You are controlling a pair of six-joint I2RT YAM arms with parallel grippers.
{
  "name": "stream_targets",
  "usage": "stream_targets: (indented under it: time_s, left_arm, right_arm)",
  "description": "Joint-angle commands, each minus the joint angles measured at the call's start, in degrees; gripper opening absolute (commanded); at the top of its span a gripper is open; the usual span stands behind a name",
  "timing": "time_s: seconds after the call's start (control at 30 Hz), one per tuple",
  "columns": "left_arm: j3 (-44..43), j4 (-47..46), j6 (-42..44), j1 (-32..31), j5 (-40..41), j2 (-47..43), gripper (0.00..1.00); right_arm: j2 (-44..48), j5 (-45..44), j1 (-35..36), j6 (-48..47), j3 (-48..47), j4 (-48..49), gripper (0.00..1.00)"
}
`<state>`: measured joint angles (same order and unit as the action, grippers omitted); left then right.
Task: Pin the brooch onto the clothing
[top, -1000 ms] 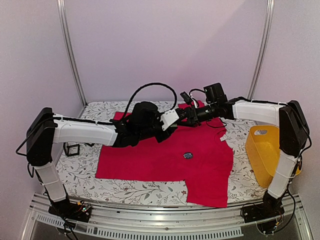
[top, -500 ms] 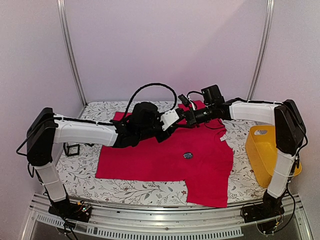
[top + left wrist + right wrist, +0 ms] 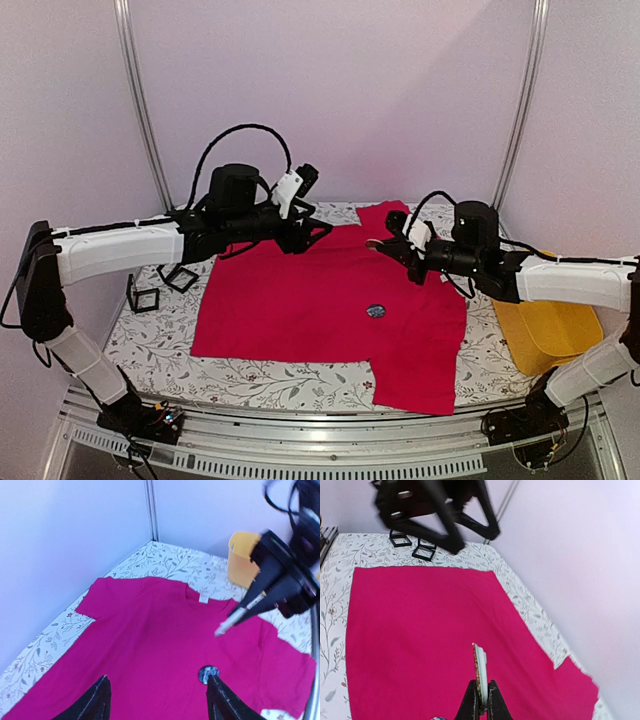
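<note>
The red T-shirt (image 3: 300, 300) lies flat on the floral tablecloth, its white neck label (image 3: 203, 598) toward the right. My right gripper (image 3: 388, 246) hovers over the shirt's far right part. It is shut on a thin round brooch (image 3: 479, 670), seen edge-on with a white back; the same brooch shows as a pale tip (image 3: 226, 625) in the left wrist view. A small round blue piece (image 3: 376, 311) rests on the shirt (image 3: 150, 630), near the middle. My left gripper (image 3: 312, 228) hangs open above the shirt's far edge, holding nothing (image 3: 157, 680).
A yellow basket (image 3: 545, 320) sits at the table's right edge, under my right arm. Small black wire frames (image 3: 145, 298) stand on the tablecloth (image 3: 270, 375) left of the shirt. Metal posts rise at the back corners.
The two grippers, close together over the shirt's far edge, have drawn apart. The left arm rose and swung left with wider jaws. The right arm pulled back right, shut on the brooch.
</note>
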<state>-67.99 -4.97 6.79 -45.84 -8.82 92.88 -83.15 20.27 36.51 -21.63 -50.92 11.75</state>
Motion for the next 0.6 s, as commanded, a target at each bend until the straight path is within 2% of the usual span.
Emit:
stream_targets:
  time_s: [0.0,0.03,0.1,0.27,0.37,0.57]
  left_arm:
    - [-0.6,0.9,-12.1,5.0,-15.8,-3.3,0.63]
    - [-1.0,1.2,-12.6,5.2,-16.0,-3.4,0.63]
    - [-2.7,2.6,-14.0,5.5,-16.3,-2.6,0.62]
    - [-10.0,7.6,-18.7,6.2,-23.1,2.2,0.63]
    - [-12.8,8.1,-20.7,6.5,-25.9,3.9,0.67]
    - [-12.4,6.0,-22.6,6.5,-29.2,3.8,0.65]
  right_arm:
    - [6.9,-5.1,2.0,-43.7,12.2,29.9,0.0]
    - [6.8,-5.2,2.3,-50.5,12.0,30.9,0.0]
    - [5.7,-5.3,2.6,-57.7,11.4,33.2,0.0]
    - [1.5,-5.2,2.8,-79.0,8.8,39.5,0.0]
    - [-2.2,-6.3,3.3,-86.9,7.4,45.9,0.0]
    - [-1.9,-3.9,6.5,-93.8,7.2,44.2,0.0]
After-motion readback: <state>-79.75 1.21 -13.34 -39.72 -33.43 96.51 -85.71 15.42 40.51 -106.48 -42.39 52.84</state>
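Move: The white disc is already in the right fingers, roughly 10 cm to the right of the open left fingertips, about 1 cm nearer the base and some 3 cm lower. From the right hand, those left fingertips are the facing target, about 10 cm left, 1 cm ahead and 3 cm up. The dark brooch lies on the clothing about 20 cm below the right hand, 2 cm right and 3 cm back. From that hand, the clothing's white tag is some 20 cm right and 9 cm ahead. Upward by about 8 cm goes the right hand, keeping its pinch on the white disc; after a brief dip back it ends slightly left. It rolls some 95 degrees about its fingers, swinging the disc's face round. The left hand climbs about 5 cm, edging left, then right towards the disc; its open fingers swing to point more squarely at it. ##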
